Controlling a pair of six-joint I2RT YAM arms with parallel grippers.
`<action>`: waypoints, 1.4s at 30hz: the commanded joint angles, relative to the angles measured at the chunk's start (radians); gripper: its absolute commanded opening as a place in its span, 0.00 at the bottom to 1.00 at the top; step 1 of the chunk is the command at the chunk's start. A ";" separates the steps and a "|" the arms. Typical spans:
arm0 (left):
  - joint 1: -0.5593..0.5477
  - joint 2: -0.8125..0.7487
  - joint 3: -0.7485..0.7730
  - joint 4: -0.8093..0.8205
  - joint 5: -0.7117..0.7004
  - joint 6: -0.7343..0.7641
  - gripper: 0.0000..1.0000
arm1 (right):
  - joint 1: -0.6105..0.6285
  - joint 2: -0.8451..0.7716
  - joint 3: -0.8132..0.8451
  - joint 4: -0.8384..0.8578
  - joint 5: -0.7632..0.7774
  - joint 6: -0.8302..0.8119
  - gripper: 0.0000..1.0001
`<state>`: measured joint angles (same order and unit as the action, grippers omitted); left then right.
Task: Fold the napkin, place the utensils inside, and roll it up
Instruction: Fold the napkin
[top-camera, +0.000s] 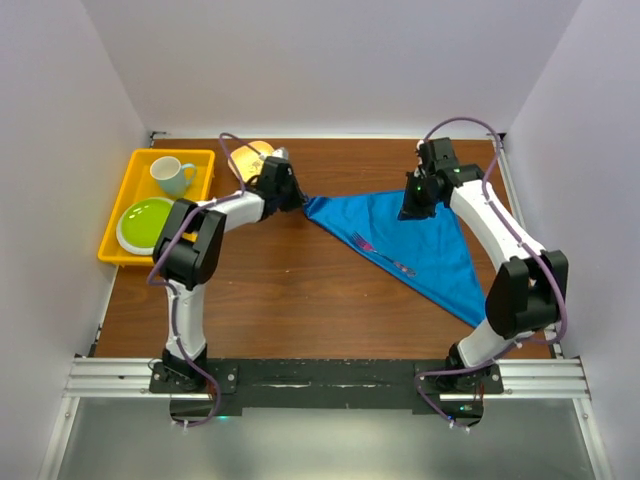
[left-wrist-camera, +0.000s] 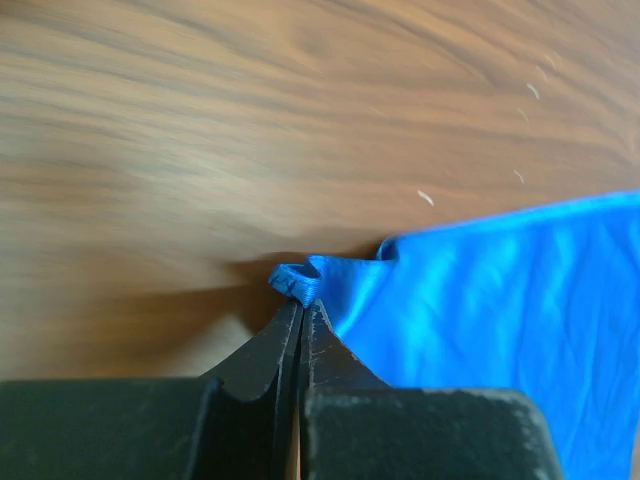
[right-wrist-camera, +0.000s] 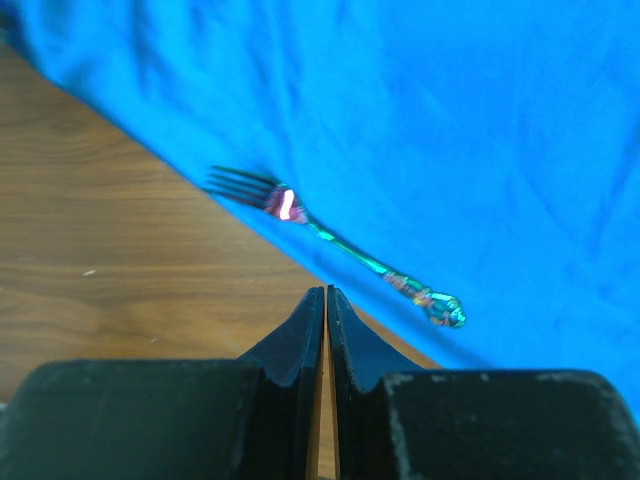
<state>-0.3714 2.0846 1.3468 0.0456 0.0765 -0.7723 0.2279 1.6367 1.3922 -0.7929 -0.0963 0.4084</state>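
Observation:
The blue napkin (top-camera: 420, 235) lies as a triangle on the wooden table, one point toward the left arm and one toward the right arm's base. A slim iridescent fork (top-camera: 382, 255), the utensil, rests on it near its front-left edge. My left gripper (top-camera: 297, 197) is shut on the napkin's left corner (left-wrist-camera: 296, 281), which bunches up at the fingertips (left-wrist-camera: 314, 312). My right gripper (top-camera: 412, 208) hovers over the napkin's back edge, shut with nothing between the jaws. In the right wrist view the fork (right-wrist-camera: 340, 243) lies just ahead of the gripper (right-wrist-camera: 326, 292) on the napkin (right-wrist-camera: 450, 130).
A yellow tray (top-camera: 205, 160) stands at the back left with a teal cup (top-camera: 172, 176) and a green plate (top-camera: 145, 222) in it. An orange object (top-camera: 250, 153) shows behind the left wrist. White walls close in the table on three sides.

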 joint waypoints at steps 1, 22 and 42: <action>-0.102 -0.113 0.055 -0.026 -0.067 0.126 0.00 | -0.004 -0.093 0.062 -0.058 -0.028 0.039 0.09; -0.412 -0.167 0.145 -0.085 -0.113 0.031 0.00 | -0.124 -0.308 0.021 -0.150 -0.031 0.007 0.12; -0.534 -0.052 0.271 -0.121 -0.133 0.008 0.00 | -0.191 -0.341 0.004 -0.177 -0.057 -0.028 0.13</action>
<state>-0.8932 2.0167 1.5562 -0.0940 -0.0345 -0.7498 0.0483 1.3350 1.4090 -0.9592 -0.1280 0.4026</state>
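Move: The left hand already pinches the napkin's left corner, 1 or 2 cm above the table. From it the fork lies about 21 cm to the right and 14 cm back; the napkin's main part is centred some 29 cm right and 10 cm back, and the yellow bowl about 13 cm left and 14 cm farther out. From the empty right hand the fork is roughly 3 cm back, 2 cm left and 11 cm below. Keeping its pinch on the napkin's corner, the left hand lifts it about 10 cm while sweeping right and back, carries on to some 22 cm right and 15 cm back until it is over the fork, turns about 25 degrees clockwise on the way and starts to sink a little at the end. The right hand, empty with its fingers nearly shut, goes on rising and draws off to the right and slightly back, out of the flap's way. ##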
